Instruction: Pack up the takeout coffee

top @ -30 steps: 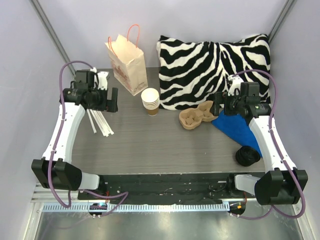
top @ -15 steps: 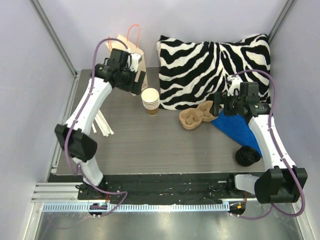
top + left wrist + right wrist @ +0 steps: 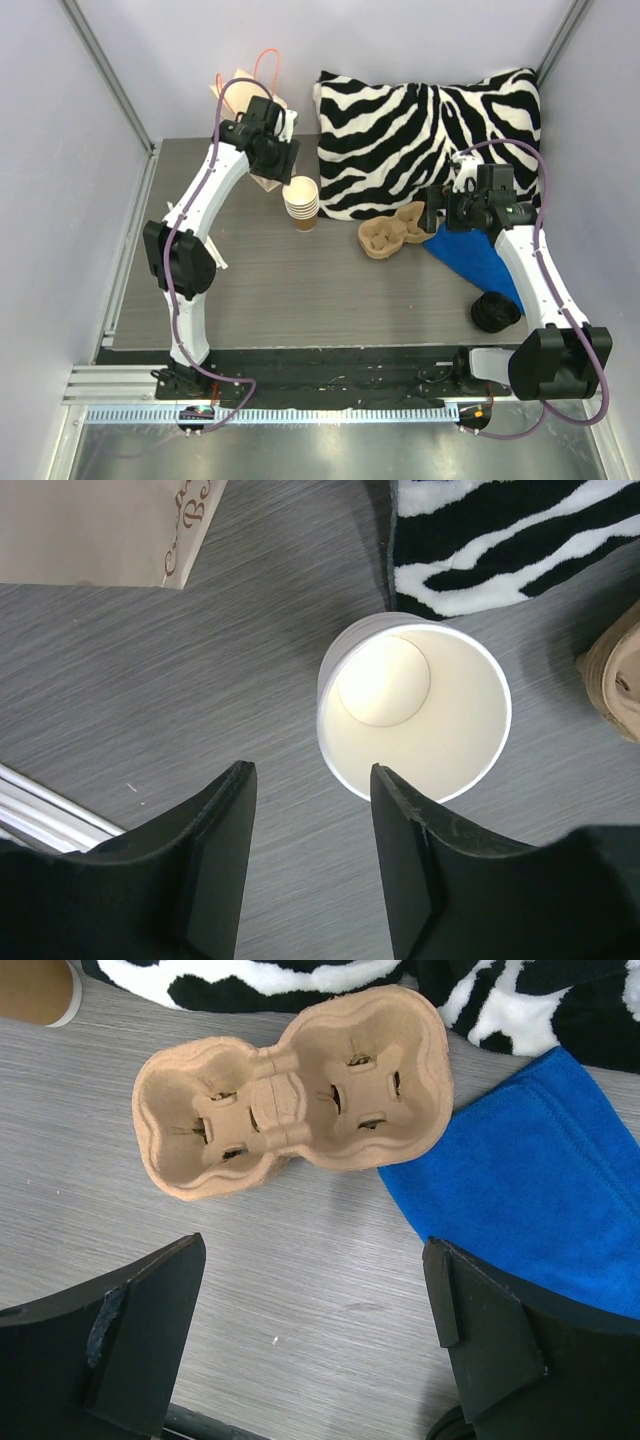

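No brown cup with a black lid shows in any view. A stack of lidless cream cups (image 3: pixel 301 203) stands mid-table; the left wrist view looks down into the top cup (image 3: pixel 415 705). My left gripper (image 3: pixel 284 163) is open and empty above the table, just beside the stack, with nothing between its fingers (image 3: pixel 309 770). A brown pulp two-cup carrier (image 3: pixel 393 233) lies right of the stack, empty in the right wrist view (image 3: pixel 290 1090). My right gripper (image 3: pixel 437 213) is open and empty, just near of the carrier (image 3: pixel 312 1245).
A paper bag (image 3: pixel 243 88) stands at the back, partly behind the left arm. A zebra pillow (image 3: pixel 420 130) fills the back right. A blue cloth (image 3: pixel 475 255) lies beside the carrier, a pile of black lids (image 3: pixel 495 312) near the right front, and straws (image 3: pixel 40 805) at the left.
My left arm has swung from the table's left side to the right, past the paper bag, and now hovers by the cup stack. The right arm has not moved.
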`<state>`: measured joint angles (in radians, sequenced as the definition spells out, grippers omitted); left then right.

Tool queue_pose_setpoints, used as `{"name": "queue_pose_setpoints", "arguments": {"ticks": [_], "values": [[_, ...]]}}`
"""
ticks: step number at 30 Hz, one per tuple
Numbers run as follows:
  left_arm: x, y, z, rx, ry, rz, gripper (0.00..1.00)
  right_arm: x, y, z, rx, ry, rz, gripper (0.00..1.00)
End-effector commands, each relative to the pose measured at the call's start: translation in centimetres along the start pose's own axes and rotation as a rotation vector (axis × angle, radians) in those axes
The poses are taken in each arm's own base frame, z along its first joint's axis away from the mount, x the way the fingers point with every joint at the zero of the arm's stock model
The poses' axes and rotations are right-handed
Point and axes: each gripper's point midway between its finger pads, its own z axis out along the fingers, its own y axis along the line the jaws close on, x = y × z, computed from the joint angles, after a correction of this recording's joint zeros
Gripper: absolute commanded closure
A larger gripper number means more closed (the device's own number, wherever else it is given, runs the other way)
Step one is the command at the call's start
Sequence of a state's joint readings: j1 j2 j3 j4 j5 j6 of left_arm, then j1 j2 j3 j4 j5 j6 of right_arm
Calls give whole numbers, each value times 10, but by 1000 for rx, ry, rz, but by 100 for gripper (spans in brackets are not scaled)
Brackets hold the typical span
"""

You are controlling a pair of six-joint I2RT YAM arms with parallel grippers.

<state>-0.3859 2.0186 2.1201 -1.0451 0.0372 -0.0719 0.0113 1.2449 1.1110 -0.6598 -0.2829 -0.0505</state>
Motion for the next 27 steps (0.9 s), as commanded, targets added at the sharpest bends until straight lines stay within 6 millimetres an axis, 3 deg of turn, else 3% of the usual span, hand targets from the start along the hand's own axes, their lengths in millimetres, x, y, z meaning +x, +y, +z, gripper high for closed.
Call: {"name": "queue_pose_setpoints", "arguments": {"ticks": [1, 18, 27], "values": [[-12, -4, -5, 21, -38, -25, 48, -11, 5, 1, -22, -35, -21, 0], [0, -18, 24, 92, 21, -83, 64, -11, 3, 4, -20, -30, -15, 0], [4, -19, 29, 100, 39, -91, 71, -11, 4, 5, -26, -31, -12, 0]]}}
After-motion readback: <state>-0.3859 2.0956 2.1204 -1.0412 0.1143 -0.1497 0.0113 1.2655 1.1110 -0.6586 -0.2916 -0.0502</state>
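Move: The stack of cups is roughly 6 cm to the left gripper's right and about level with it fore and aft, its middle some 10 cm lower. The paper bag stands about 18 cm ahead and 7 cm to this gripper's left; the cup carrier lies 28 cm to its right and 4 cm back; the straws lie 20 cm left, 7 cm back. From the right gripper the stack is about 30 cm left and 9 cm ahead. Lower the left gripper about 3.5 cm to the near-left rim of the cup stack, easing some 2 cm to the right and tipping the fingers about 5 degrees steeper. Narrow the opening from a bit over half to under a third as you sink, so that the rim comes between the fingertips, one over the mouth and one outside, without clamping yet. ##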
